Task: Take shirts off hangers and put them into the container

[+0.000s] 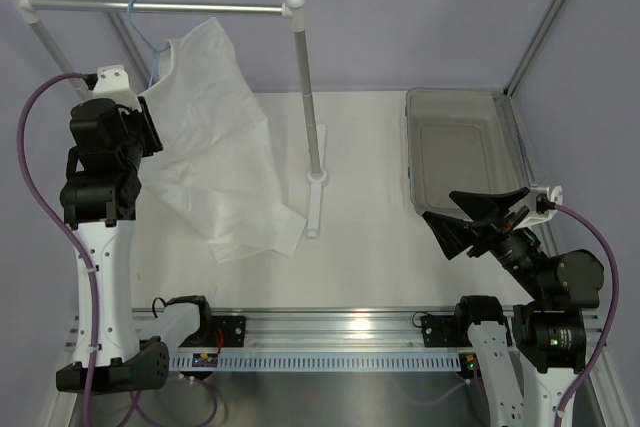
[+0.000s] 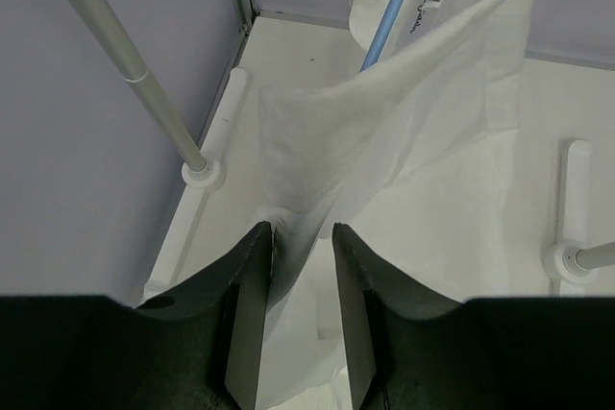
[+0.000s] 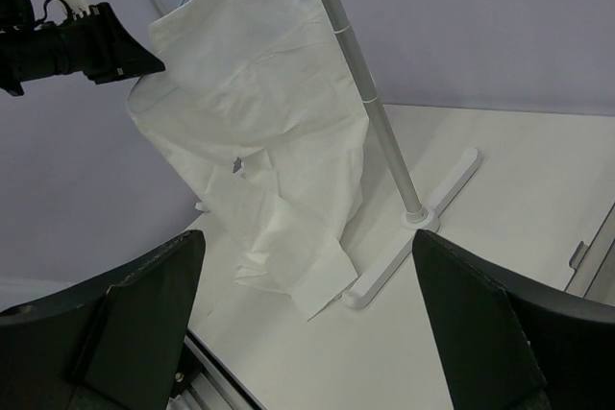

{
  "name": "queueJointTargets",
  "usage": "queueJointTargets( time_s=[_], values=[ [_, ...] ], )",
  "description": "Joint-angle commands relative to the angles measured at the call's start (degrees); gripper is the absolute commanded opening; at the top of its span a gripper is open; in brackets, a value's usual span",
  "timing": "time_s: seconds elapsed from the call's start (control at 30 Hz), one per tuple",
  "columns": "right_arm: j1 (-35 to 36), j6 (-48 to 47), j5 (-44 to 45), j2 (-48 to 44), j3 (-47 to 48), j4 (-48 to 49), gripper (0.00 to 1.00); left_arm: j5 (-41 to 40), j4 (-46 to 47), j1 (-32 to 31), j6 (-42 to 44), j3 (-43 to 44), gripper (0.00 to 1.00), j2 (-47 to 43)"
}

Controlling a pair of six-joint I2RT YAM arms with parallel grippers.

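Observation:
The white shirt [image 1: 220, 147] hangs from a light-blue hanger [image 1: 143, 32] on the rail, and its lower part trails onto the table. My left gripper [image 1: 150, 119] is at the shirt's left edge. In the left wrist view the left gripper [image 2: 300, 229] has a fold of the shirt [image 2: 413, 141] between its fingers. The fold touches the left finger, and a gap shows at the other. The hanger's blue wire [image 2: 394, 7] shows above. My right gripper [image 1: 445, 222] is wide open and empty, just in front of the grey container [image 1: 460, 93]. The right gripper [image 3: 307, 237] faces the shirt [image 3: 259, 112].
A silver rail [image 1: 200, 8] with white knobs spans the back left. Its right post [image 1: 308, 97] stands on a white foot [image 1: 315, 202] mid-table, beside the shirt's hem. The second post [image 2: 125, 64] stands close to my left gripper. A wall frame runs behind the container.

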Motion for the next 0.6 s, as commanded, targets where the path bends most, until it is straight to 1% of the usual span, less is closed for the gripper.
queueJointTargets(
  time_s=[0.0, 0.03, 0.13, 0.2, 0.23, 0.27, 0.33, 0.4, 0.43, 0.57],
  values=[
    [0.4, -0.2, -1.0, -0.3, 0.8, 0.6, 1.00, 4.0, 2.8, 0.3, -0.5, -2.0, 0.34, -0.9],
    [0.4, -0.2, -1.0, -0.2, 0.7, 0.6, 0.99, 4.0, 3.3, 0.3, -0.9, -2.5, 0.31, -1.4],
    [0.4, -0.3, -1.0, -0.4, 0.5, 0.7, 1.00, 4.9, 5.4, 0.3, -1.0, -4.3, 0.30, -2.0],
    [0.4, -0.1, -0.9, -0.4, 0.4, 0.7, 1.00, 5.9, 5.8, 0.3, -1.1, -4.8, 0.27, -1.5],
    [0.4, -0.3, -0.9, -0.5, 0.3, 0.6, 0.99, 6.2, 6.0, 0.3, -1.3, -5.0, 0.27, -1.4],
    [0.3, -0.3, -0.9, -0.5, 0.3, 0.6, 0.99, 6.6, 6.3, 0.3, -1.6, -5.2, 0.22, -1.5],
    [0.4, -0.3, -0.7, -0.7, 0.1, 0.7, 1.00, 7.3, 7.5, 0.3, -2.7, -6.2, 0.15, -2.2],
    [0.4, -0.4, -0.5, -0.7, 0.1, 0.4, 0.99, 9.2, 9.3, 0.3, -4.0, -7.5, 0.01, -4.0],
    [0.3, -0.4, -0.5, -0.8, 0.0, 0.4, 0.99, 9.5, 10.0, 0.3, -4.5, -7.9, 0.00, -4.6],
    [0.4, -0.5, -0.2, -0.8, -0.2, 0.3, 0.99, 10.9, 12.7, 0.3, -6.1, -9.0, 0.00, -8.0]
  ],
)
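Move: A near fold of the white shirt is already between the left hand's part-open fingertips, about 1 cm ahead, 1 cm right and 1 cm lower. From that hand, the hanger's neck is roughly 12 cm ahead and 8 cm up, neither left nor right. The rack's left post is about 15 cm ahead and 15 cm left at the hand's height. From the idle right hand, the fold lies some 50 cm left and 16 cm ahead, about level. Rightward and a little down, the left hand eases about 3 cm along the near side of the shirt, turning slightly clockwise as its fingers shut from about a third open and pinch the fold of cloth below the hanger. With the fingers shut, it starts to draw back and up by under 1 cm, still edging right. ##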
